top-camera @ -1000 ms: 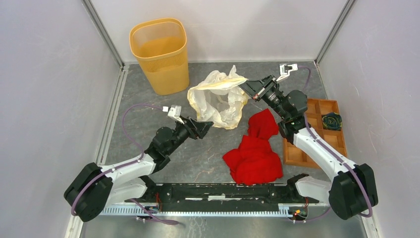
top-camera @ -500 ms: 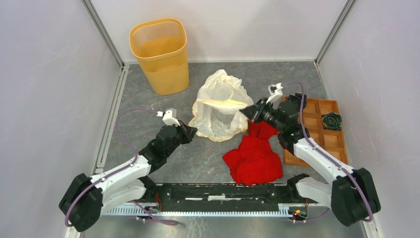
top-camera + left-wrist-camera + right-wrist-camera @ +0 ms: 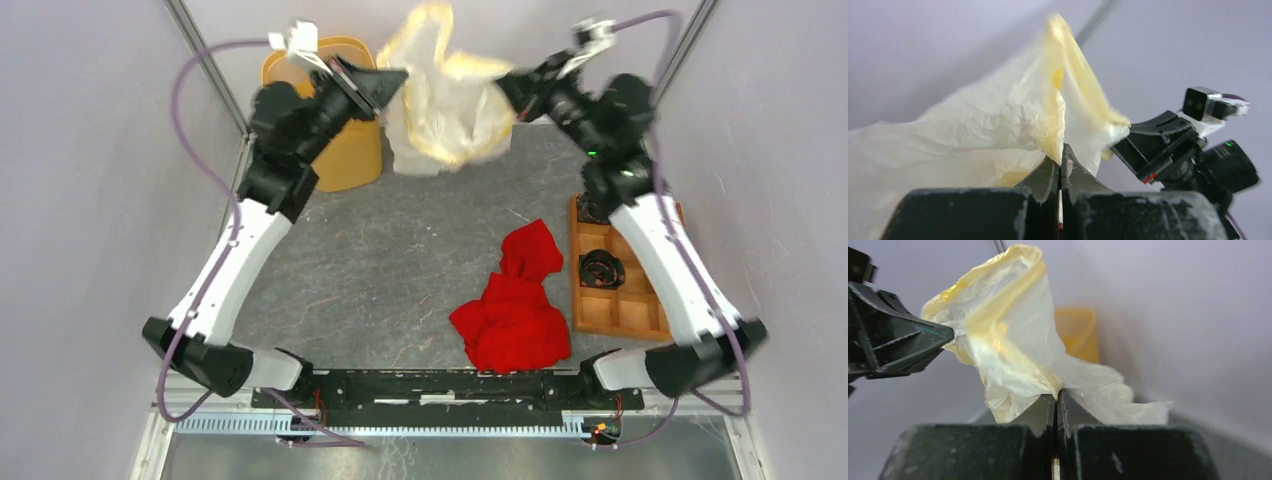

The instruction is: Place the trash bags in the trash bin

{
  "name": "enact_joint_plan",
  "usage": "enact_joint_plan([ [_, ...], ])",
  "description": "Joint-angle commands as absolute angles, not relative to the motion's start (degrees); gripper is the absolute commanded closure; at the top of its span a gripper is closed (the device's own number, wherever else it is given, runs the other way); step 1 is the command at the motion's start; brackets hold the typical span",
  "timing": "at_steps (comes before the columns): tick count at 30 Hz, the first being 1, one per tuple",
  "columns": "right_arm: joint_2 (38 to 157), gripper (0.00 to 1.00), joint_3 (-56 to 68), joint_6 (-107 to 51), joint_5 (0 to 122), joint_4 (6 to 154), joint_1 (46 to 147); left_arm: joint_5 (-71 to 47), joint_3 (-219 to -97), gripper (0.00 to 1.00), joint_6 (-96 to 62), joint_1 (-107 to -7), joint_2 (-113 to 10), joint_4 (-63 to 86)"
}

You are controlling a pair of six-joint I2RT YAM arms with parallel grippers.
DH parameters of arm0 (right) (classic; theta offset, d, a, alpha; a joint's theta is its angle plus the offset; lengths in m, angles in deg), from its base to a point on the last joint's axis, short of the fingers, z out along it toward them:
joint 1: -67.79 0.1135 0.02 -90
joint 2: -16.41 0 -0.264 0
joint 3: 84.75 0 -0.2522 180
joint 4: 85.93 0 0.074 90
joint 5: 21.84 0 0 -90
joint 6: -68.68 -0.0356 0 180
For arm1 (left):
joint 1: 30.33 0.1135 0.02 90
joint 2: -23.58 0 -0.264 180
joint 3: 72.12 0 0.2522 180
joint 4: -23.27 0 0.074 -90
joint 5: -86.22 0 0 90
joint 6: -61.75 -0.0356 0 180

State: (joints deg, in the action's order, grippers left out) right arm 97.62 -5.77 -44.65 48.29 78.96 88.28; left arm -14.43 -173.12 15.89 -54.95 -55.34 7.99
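Observation:
The cream-white trash bag (image 3: pixel 445 100) hangs in the air between both grippers, high above the table at the back, just right of the yellow-orange trash bin (image 3: pixel 345 160). My left gripper (image 3: pixel 398 76) is shut on the bag's left edge; its arm covers much of the bin. My right gripper (image 3: pixel 505 82) is shut on the bag's right edge. In the left wrist view the bag (image 3: pixel 998 125) rises from the shut gripper (image 3: pixel 1062 152). In the right wrist view the bag (image 3: pixel 1008 340) spreads from the shut gripper (image 3: pixel 1056 395), with the bin (image 3: pixel 1079 335) behind it.
A red cloth heap (image 3: pixel 515 305) lies on the grey table at the front right. A brown wooden compartment tray (image 3: pixel 610 280) stands right of it with a dark round object (image 3: pixel 601 268) in one cell. Pale walls close in all sides.
Both arms have risen high and swung toward the back, lifting the bag off the table. The left gripper, apart from the bag before, now pinches its left edge.

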Motion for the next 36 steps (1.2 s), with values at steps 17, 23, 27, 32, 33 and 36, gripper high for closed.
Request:
enact_joint_plan([
  [17, 74.75, 0.99, 42.32, -37.36, 42.63, 93.8, 91.13, -11.76, -120.85, 0.98, 12.81, -56.73, -25.51, 8.33],
  [23, 82.93, 0.99, 1.29, -33.52, 43.33, 80.59, 91.19, -24.39, -165.01, 0.98, 5.24, -56.78, -40.16, 2.2],
  [27, 76.0, 0.99, 3.43, -35.55, 43.54, 89.83, 91.7, -30.56, -166.17, 0.98, 7.76, -57.22, -36.26, 16.78],
  [32, 68.49, 0.99, 32.17, -37.58, 47.46, 98.76, 91.72, -5.75, -144.7, 0.98, 7.77, -57.23, -26.83, 2.61],
  [33, 69.52, 0.99, 36.73, -37.03, 46.97, 96.9, 91.62, -1.51, -139.59, 0.98, 8.06, -57.15, -26.6, -2.87],
  [36, 72.59, 1.0, 46.67, -36.36, 44.48, 93.36, 91.67, -0.53, -128.98, 0.98, 7.11, -57.14, -24.45, -12.1],
])
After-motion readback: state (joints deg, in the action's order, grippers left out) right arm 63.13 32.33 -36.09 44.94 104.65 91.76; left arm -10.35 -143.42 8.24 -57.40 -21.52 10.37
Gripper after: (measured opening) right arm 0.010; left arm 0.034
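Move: Both hands already pinch the rim of the trash bag, whose middle lies about 10 cm right and 5 cm ahead of the left hand and a little below it. The trash bin stands some 10 cm ahead of the left hand, 15 cm to its left and 31 cm lower; from the right hand it is about 8 cm ahead and 34 cm left. The red cloth lies about 22 cm back, 7 cm left and 43 cm below the right hand. Keeping the rim pinched at both sides, the two hands shake the bag together: up and back some 15 cm with the fingers tipping up, then a hard-paced plunge of about 50 cm with the fingers tipping down, then back up almost as far. They end sinking again near their starting height, 13 to 15 cm farther back and set wider apart. ##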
